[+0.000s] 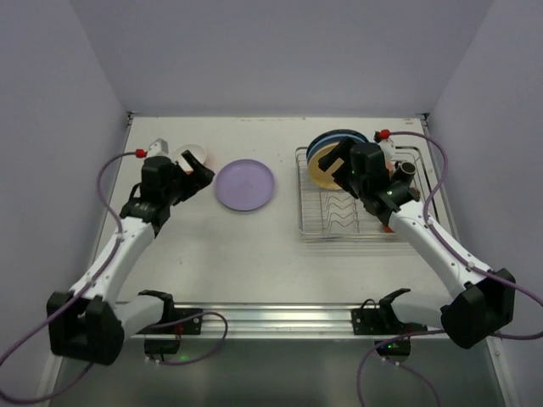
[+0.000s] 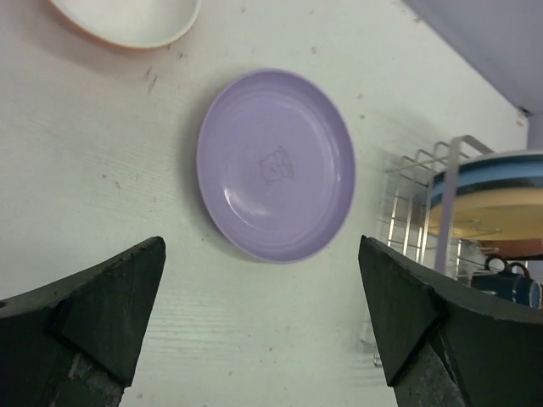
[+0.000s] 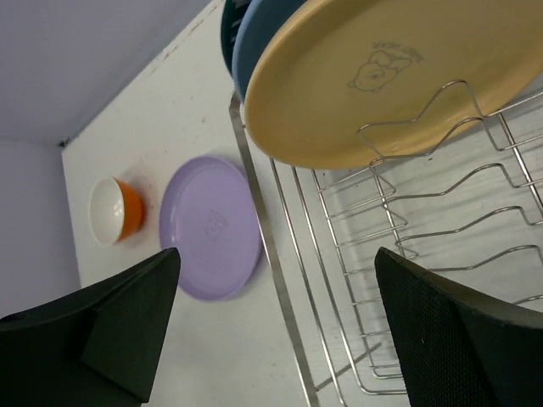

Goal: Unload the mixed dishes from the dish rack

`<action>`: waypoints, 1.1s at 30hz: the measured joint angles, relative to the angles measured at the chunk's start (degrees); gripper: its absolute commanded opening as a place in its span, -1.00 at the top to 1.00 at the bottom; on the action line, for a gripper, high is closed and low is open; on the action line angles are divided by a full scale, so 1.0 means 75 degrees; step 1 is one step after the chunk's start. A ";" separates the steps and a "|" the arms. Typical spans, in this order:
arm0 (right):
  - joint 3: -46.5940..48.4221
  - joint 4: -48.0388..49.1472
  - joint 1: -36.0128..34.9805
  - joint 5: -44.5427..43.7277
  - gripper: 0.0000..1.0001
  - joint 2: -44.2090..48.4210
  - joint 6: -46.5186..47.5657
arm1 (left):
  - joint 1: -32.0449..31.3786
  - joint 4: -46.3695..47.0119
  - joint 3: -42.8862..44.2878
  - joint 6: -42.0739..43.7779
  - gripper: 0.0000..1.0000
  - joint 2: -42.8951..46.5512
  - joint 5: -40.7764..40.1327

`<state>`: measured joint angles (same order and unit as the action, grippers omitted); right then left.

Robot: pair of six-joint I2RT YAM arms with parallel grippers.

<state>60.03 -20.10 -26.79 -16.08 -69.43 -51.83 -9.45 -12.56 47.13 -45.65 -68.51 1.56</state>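
The lilac plate (image 1: 245, 184) lies flat on the table left of the dish rack (image 1: 339, 218). The orange bowl (image 1: 192, 155) with a white inside stands on the table further left. My left gripper (image 1: 197, 174) hovers open and empty beside the bowl. In its wrist view the plate (image 2: 276, 165) is just ahead of the gripper (image 2: 263, 314). A yellow plate (image 3: 373, 76) and a blue plate (image 3: 254, 42) stand upright in the rack (image 3: 281, 289). My right gripper (image 3: 276, 314) hangs open over the rack's left rim, in front of the yellow plate (image 1: 321, 172).
Dark mugs (image 1: 405, 170) sit at the rack's far right end, partly behind the right arm. A blue mug (image 2: 513, 284) shows to the right of the standing plates. Walls enclose the table on three sides.
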 measured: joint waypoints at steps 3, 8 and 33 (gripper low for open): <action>0.0323 -0.0367 0.0358 -0.0163 -0.81 -0.0251 -0.1358 | -0.0032 -0.0688 0.0166 0.0699 -1.00 0.1495 -0.0198; 0.0545 -0.0740 0.0976 -0.0265 -0.58 -0.0560 -0.3232 | -0.0058 -0.1970 0.1125 0.1912 -1.00 0.2556 -0.1157; 0.1824 -0.0571 0.1437 -0.0615 0.15 -0.2602 -0.5266 | -0.0318 -0.2643 -0.0017 0.3034 -1.00 0.3118 -0.1617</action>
<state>73.71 -24.38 -16.01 -20.69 -88.95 -91.33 -11.84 -32.38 47.00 -22.90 -45.12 -10.57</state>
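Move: Straight ahead of the right hand, the yellow plate stands upright in the rack, its middle about 10 cm farther out, 2 cm to the right and 11 cm below. The blue plate is some 3 cm beyond it and the green-rimmed plate about 6 cm beyond; the blue mug lies roughly 16 cm right of the hand and 3 cm ahead, 15 cm lower. From the left hand, the yellow plate is about 43 cm right and 6 cm ahead, 5 cm lower, while the purple plate is 13 cm right and 4 cm ahead, 15 cm lower. Reaching forward about 10 cm and 5 cm to the right, the right hand rolls and turns clockwise some 45 degrees in all, left side rising, sinking slightly late, and half closes its fingers to line up astride the yellow plate's upper rim. The left hand, fingers still wide, rises away from the purple plate while drawing back and left, then sinks partway and waits. ##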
